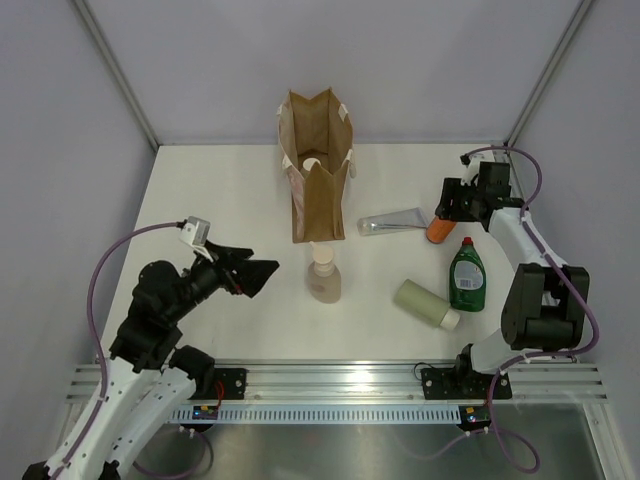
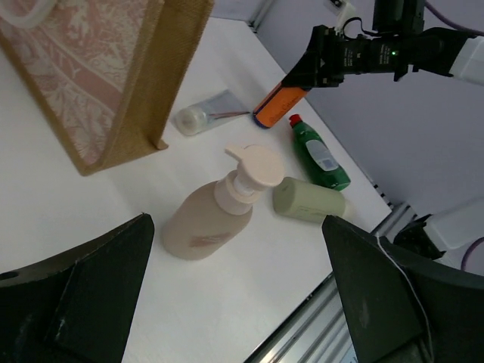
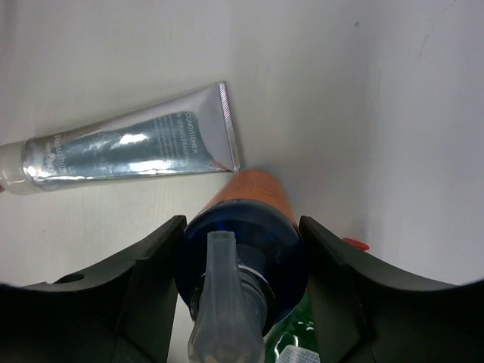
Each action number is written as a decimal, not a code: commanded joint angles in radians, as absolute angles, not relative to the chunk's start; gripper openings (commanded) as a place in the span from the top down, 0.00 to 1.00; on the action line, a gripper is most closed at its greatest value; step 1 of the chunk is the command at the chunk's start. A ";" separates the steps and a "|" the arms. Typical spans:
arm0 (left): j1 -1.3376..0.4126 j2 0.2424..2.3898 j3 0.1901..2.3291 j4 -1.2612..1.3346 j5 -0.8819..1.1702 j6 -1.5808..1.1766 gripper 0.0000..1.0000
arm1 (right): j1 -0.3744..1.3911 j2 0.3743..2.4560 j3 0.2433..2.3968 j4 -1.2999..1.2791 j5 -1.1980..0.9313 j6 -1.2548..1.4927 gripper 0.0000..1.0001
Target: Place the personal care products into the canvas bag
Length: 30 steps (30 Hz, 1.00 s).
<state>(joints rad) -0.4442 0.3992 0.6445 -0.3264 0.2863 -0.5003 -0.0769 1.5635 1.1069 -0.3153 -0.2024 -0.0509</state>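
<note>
My right gripper (image 1: 446,208) (image 3: 242,224) is shut on the orange bottle (image 1: 438,231) (image 2: 276,102) (image 3: 253,193), with a finger pressed on each side of its dark blue top. The bottle's far end lies by the crimped end of the silver tube (image 1: 392,224) (image 3: 128,147). The dark green bottle (image 1: 467,275) (image 2: 319,155) and a pale green bottle (image 1: 425,303) (image 2: 306,200) lie nearer the arms. The beige-pink bottle (image 1: 323,275) (image 2: 208,223) lies mid-table. My left gripper (image 1: 252,270) (image 2: 236,218) hangs open to the left of it, apart from it. The canvas bag (image 1: 318,205) (image 2: 113,83) stands open behind.
Grey walls with metal corner posts (image 1: 118,75) close in the white table (image 1: 220,200). A metal rail (image 1: 340,380) runs along the near edge. Something pale and rounded (image 1: 311,163) shows inside the bag's mouth.
</note>
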 commanded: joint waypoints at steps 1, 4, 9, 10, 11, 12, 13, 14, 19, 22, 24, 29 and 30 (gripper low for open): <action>-0.469 0.489 0.696 -0.166 0.422 -0.563 0.01 | -0.080 1.410 1.143 -0.305 -0.285 -0.035 0.96; -0.546 0.567 0.770 -0.137 0.385 -0.535 0.01 | -0.100 1.329 1.144 -0.348 -0.359 -0.008 1.00; -0.728 0.751 0.931 -0.158 0.252 -0.447 0.01 | -0.124 1.200 1.121 -0.416 -0.497 0.063 1.00; -0.794 0.787 0.990 -0.160 0.206 -0.428 0.01 | -0.126 1.186 1.118 -0.426 -0.536 0.084 1.00; -0.823 0.863 1.020 -0.158 0.187 -0.396 0.01 | -0.126 1.163 1.112 -0.446 -0.555 0.093 1.00; -0.878 0.905 1.050 -0.160 0.163 -0.382 0.01 | -0.127 1.154 1.112 -0.457 -0.578 0.109 1.00; -0.905 0.949 1.118 -0.163 0.126 -0.349 0.01 | -0.127 1.146 1.109 -0.475 -0.610 0.117 1.00; -0.929 0.997 1.156 -0.179 0.109 -0.330 0.01 | -0.129 1.132 1.108 -0.482 -0.626 0.126 1.00; -1.045 1.330 1.394 -0.273 0.017 -0.166 0.01 | -0.138 1.112 1.123 -0.535 -0.757 0.181 1.00; -1.066 1.480 1.502 -0.299 -0.040 -0.091 0.01 | -0.141 1.098 1.135 -0.560 -0.828 0.209 1.00; -1.071 1.537 1.538 -0.310 -0.079 -0.023 0.01 | -0.143 1.083 1.137 -0.572 -0.860 0.227 1.00; -1.071 1.644 1.531 -0.256 -0.117 0.078 0.01 | -0.144 1.031 1.137 -0.607 -0.959 0.252 1.00; -1.072 1.654 1.519 -0.241 -0.123 0.086 0.01 | -0.144 1.025 1.135 -0.612 -0.985 0.256 1.00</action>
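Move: The orange bottle, upright with its cap already in the right fingers, has its middle roughly 23 cm ahead of the left gripper, 45 cm right and 20 below; the pump bottle stands about 8 ahead, 14 right and 20 below. From the right gripper, the orange bottle's middle is directly below by about 5 cm, the tube 4 ahead and 11 left, the green bottle 10 back and 6 right, both about 10 down. Swing the wide-open left gripper some 27 cm right towards the orange bottle's bottom end, arching up about 9 cm, then down and a little forward, turning clockwise and rolling its left side up. Meanwhile keep the right grip on the cap, raise the bottle about 15 cm while drawing it back and left, and roll some 30 degrees so its bottom swings towards the left gripper. ##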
